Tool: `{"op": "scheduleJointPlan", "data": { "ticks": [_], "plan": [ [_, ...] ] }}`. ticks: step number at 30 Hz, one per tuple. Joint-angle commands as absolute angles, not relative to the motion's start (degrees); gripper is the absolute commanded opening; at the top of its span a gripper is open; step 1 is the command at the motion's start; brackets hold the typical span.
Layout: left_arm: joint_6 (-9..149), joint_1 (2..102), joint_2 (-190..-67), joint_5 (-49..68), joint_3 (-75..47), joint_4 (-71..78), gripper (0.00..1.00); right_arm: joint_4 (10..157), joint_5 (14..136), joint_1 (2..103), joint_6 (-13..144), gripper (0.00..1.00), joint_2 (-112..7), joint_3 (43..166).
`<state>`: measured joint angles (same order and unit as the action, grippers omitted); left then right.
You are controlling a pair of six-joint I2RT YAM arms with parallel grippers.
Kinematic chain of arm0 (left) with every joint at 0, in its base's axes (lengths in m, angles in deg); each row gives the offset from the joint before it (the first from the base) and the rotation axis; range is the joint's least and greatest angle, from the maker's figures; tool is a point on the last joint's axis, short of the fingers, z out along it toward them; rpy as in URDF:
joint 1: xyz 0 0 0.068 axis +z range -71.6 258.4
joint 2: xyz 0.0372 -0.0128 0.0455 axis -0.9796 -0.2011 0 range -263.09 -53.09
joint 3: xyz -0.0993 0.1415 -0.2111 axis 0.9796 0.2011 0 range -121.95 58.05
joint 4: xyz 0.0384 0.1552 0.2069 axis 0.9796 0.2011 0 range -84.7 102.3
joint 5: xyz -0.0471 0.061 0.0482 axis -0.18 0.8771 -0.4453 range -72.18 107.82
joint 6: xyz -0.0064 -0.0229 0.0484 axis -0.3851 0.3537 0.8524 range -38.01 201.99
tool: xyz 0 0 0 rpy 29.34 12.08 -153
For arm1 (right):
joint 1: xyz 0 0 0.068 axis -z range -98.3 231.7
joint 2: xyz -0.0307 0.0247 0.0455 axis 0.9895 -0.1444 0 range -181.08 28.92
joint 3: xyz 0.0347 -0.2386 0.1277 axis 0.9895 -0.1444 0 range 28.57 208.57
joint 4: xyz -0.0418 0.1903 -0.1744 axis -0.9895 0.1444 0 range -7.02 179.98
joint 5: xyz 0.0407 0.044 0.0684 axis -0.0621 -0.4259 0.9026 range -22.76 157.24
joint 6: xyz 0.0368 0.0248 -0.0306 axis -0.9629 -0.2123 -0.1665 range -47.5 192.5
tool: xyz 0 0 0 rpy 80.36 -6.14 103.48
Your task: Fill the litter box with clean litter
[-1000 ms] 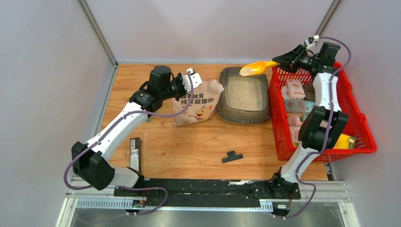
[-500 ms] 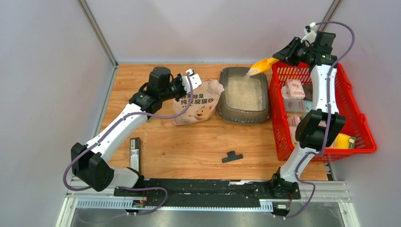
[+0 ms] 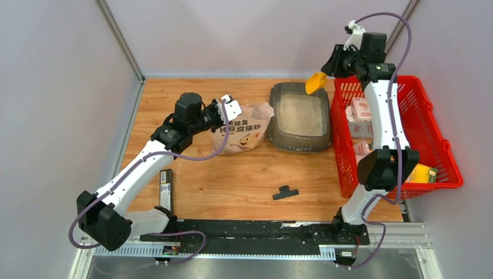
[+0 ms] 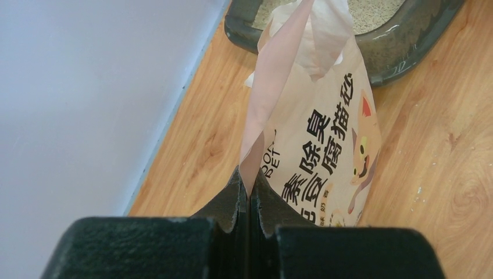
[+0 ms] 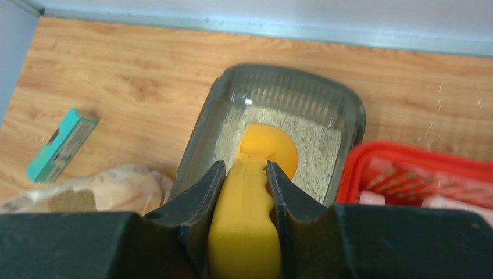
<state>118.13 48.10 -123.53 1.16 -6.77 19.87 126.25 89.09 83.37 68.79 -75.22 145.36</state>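
The dark grey litter box (image 3: 299, 139) sits at the table's back centre, with pale clean litter (image 3: 301, 113) over its floor. My right gripper (image 3: 331, 68) is shut on the handle of a yellow scoop (image 3: 315, 82), which tips steeply mouth-down over the box's far right corner. In the right wrist view the scoop (image 5: 256, 192) is pinched in that gripper (image 5: 244, 165), above the litter (image 5: 317, 154). My left gripper (image 4: 250, 177) is shut on the edge of the pink-white litter bag (image 4: 325, 157). The bag (image 3: 241, 133) lies left of the box.
A red mesh basket (image 3: 433, 116) with several boxes stands right of the litter box, close under my right arm. A black clip (image 3: 285, 192) and a flat black device (image 3: 165, 189) lie on the near table. A teal box (image 5: 61, 145) lies left of the bag.
My right arm has risen and swung left, tipping the scoop from level to steeply mouth-down; its litter has left it. My left gripper has barely moved the bag's edge.
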Motion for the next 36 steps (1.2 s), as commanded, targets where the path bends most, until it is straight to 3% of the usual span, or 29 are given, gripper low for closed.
{"op": "scheduleJointPlan", "data": {
  "ticks": [1, 6, 12, 21, 30, 36],
  "plan": [
    [117.76, 47.99, -116.29, -1.95, -6.73, 5.48, 0.0, 125.97, 98.41, 84.25, 74.24, 0.0, -63.21, 135.15],
    [117.58, 47.82, -115.06, -2.39, -5.15, 5.56, 0.0, 127.0, 110.29, 83.46, 75.04, 0.0, -48.7, 119.73],
    [116.97, 47.99, -114.62, -3.36, -4.62, 5.56, 0.0, 143.08, 119.27, 82.67, 86.79, 0.0, -40.62, 106.56],
    [117.06, 47.99, -114.97, -3.8, -5.32, 5.65, 0.0, 153.02, 104.96, 75.73, 111.33, 0.0, -39.54, 99.58],
    [116.97, 47.9, -115.06, -3.18, -5.15, 6.18, 0.0, 174.0, 99.34, 72.04, 132.42, 0.0, -51.39, 109.95],
    [116.71, 47.99, -115.23, -2.92, -4.88, 6.0, 0.0, 177.54, 91.25, 67.12, 140.33, 0.0, -55.45, 110.74]
  ]
}}
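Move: The right hand holds the scoop high over the litter box, whose middle is about 2 cm back, 5 cm left and 30 cm below. The bare table before the box's near edge lies roughly 27 cm back, 5 cm left and 32 cm down; the black clip stands some 8 cm nearer the base and 7 cm left of that spot. From the left hand, pinching the litter bag's rim, that spot is about 9 cm back and 31 cm right. Keep the scoop gripped and draw the right hand back about 25 cm, level at first and slightly left, off the litter box towards the bare table before it. Then sink some 15 cm, turning the wrist about 60 degrees counter-clockwise until the fingers point steeply down and left, and ease a little forward at the end. Let the left hand slip back 2 cm, still pinching the bag. ##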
